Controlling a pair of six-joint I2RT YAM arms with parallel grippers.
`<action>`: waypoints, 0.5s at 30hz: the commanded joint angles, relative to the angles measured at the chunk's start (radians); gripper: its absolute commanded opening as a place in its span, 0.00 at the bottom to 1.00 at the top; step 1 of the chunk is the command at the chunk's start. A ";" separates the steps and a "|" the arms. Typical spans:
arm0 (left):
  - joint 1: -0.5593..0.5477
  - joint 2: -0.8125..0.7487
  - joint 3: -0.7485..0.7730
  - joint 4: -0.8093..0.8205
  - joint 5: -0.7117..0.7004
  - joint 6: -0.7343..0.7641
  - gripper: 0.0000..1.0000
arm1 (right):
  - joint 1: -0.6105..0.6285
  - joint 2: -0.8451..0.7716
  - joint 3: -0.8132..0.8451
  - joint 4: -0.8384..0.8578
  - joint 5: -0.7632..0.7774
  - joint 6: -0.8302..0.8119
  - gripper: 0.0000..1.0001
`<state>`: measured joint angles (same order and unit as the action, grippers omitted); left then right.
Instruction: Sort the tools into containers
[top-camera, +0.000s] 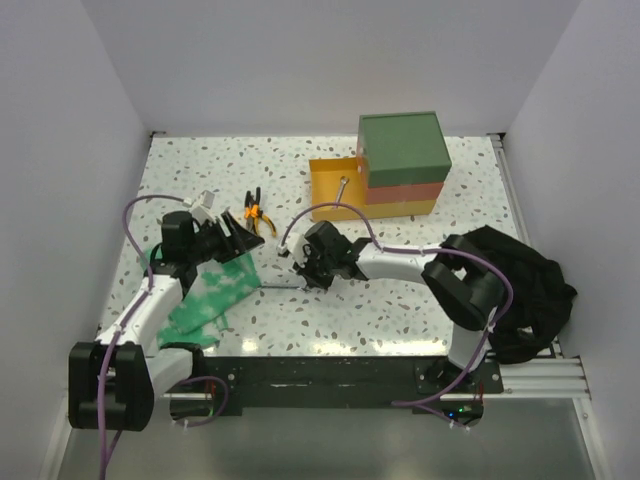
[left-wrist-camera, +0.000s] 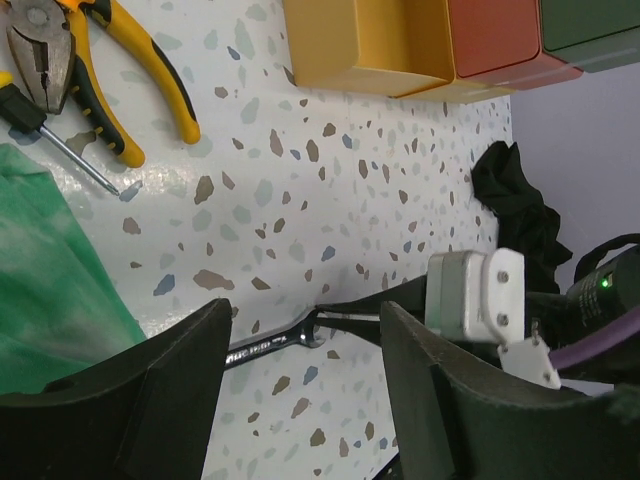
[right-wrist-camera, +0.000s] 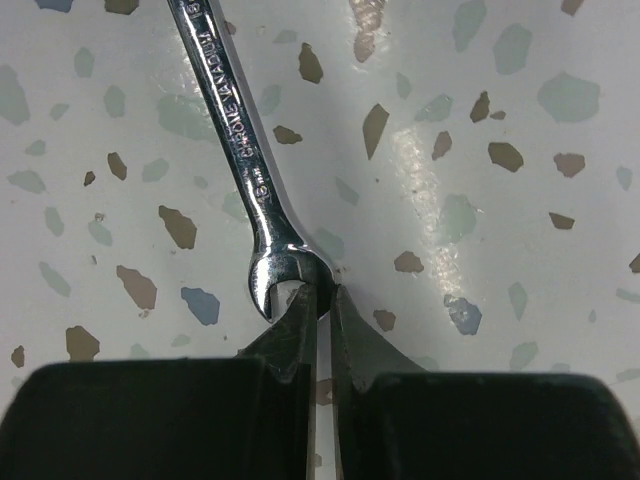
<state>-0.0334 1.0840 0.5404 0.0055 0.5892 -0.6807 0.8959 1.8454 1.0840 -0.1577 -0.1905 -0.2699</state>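
Observation:
A thin silver wrench (right-wrist-camera: 235, 130) lies flat on the speckled table, also seen as wrench (left-wrist-camera: 262, 346) and wrench (top-camera: 275, 288). My right gripper (right-wrist-camera: 322, 295) is shut on one prong of its open end, low at the table; it shows as the right gripper (top-camera: 305, 273) from above. Orange-and-black pliers (left-wrist-camera: 80, 70) lie further back, pliers (top-camera: 257, 215). My left gripper (left-wrist-camera: 305, 325) hangs open above the table with nothing between its fingers, left gripper (top-camera: 240, 232). The drawer stack (top-camera: 402, 143) stands at the back right, its yellow bottom drawer (top-camera: 335, 185) pulled out.
A green-and-white cloth (top-camera: 215, 295) lies under the left arm. A black cloth (top-camera: 525, 290) is heaped at the right edge. A thin black-handled screwdriver (left-wrist-camera: 60, 140) lies beside the pliers. White walls close in the table.

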 joint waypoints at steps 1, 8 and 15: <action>-0.008 0.010 -0.016 0.060 0.020 -0.020 0.66 | -0.057 -0.031 -0.082 -0.112 0.011 0.178 0.00; -0.063 0.092 0.006 0.102 0.023 -0.033 0.66 | -0.089 -0.118 -0.099 -0.135 0.008 0.334 0.00; -0.137 0.135 -0.020 0.137 0.012 -0.078 0.66 | -0.195 -0.134 -0.137 -0.072 -0.093 0.540 0.00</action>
<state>-0.1375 1.1961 0.5255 0.0669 0.5949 -0.7124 0.7547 1.7344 0.9722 -0.2340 -0.2333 0.1154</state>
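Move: The wrench lies flat on the table, one jaw already pinched in the right fingers, its middle about 5 cm to that hand's left. The open yellow drawer is about 27 cm ahead and 7 cm to the right, some 3 cm higher; the orange-handled pliers are about 20 cm ahead and 9 cm left. From the left hand, the wrench's middle is about 4 cm back, 6 cm right and 12 cm below; the green cloth's middle is 3 cm back, 9 cm left, equally low. The wrench is drawn to the right along the table by its pinched jaw: the right hand, still shut, travels about 5.5 cm right at nearly constant height, turning clockwise some 25 degrees with its fingers tipping further down. Meanwhile the left hand, still open and empty, goes about 3 cm right and sinks 2.5 cm towards the wrench, without reaching it. ##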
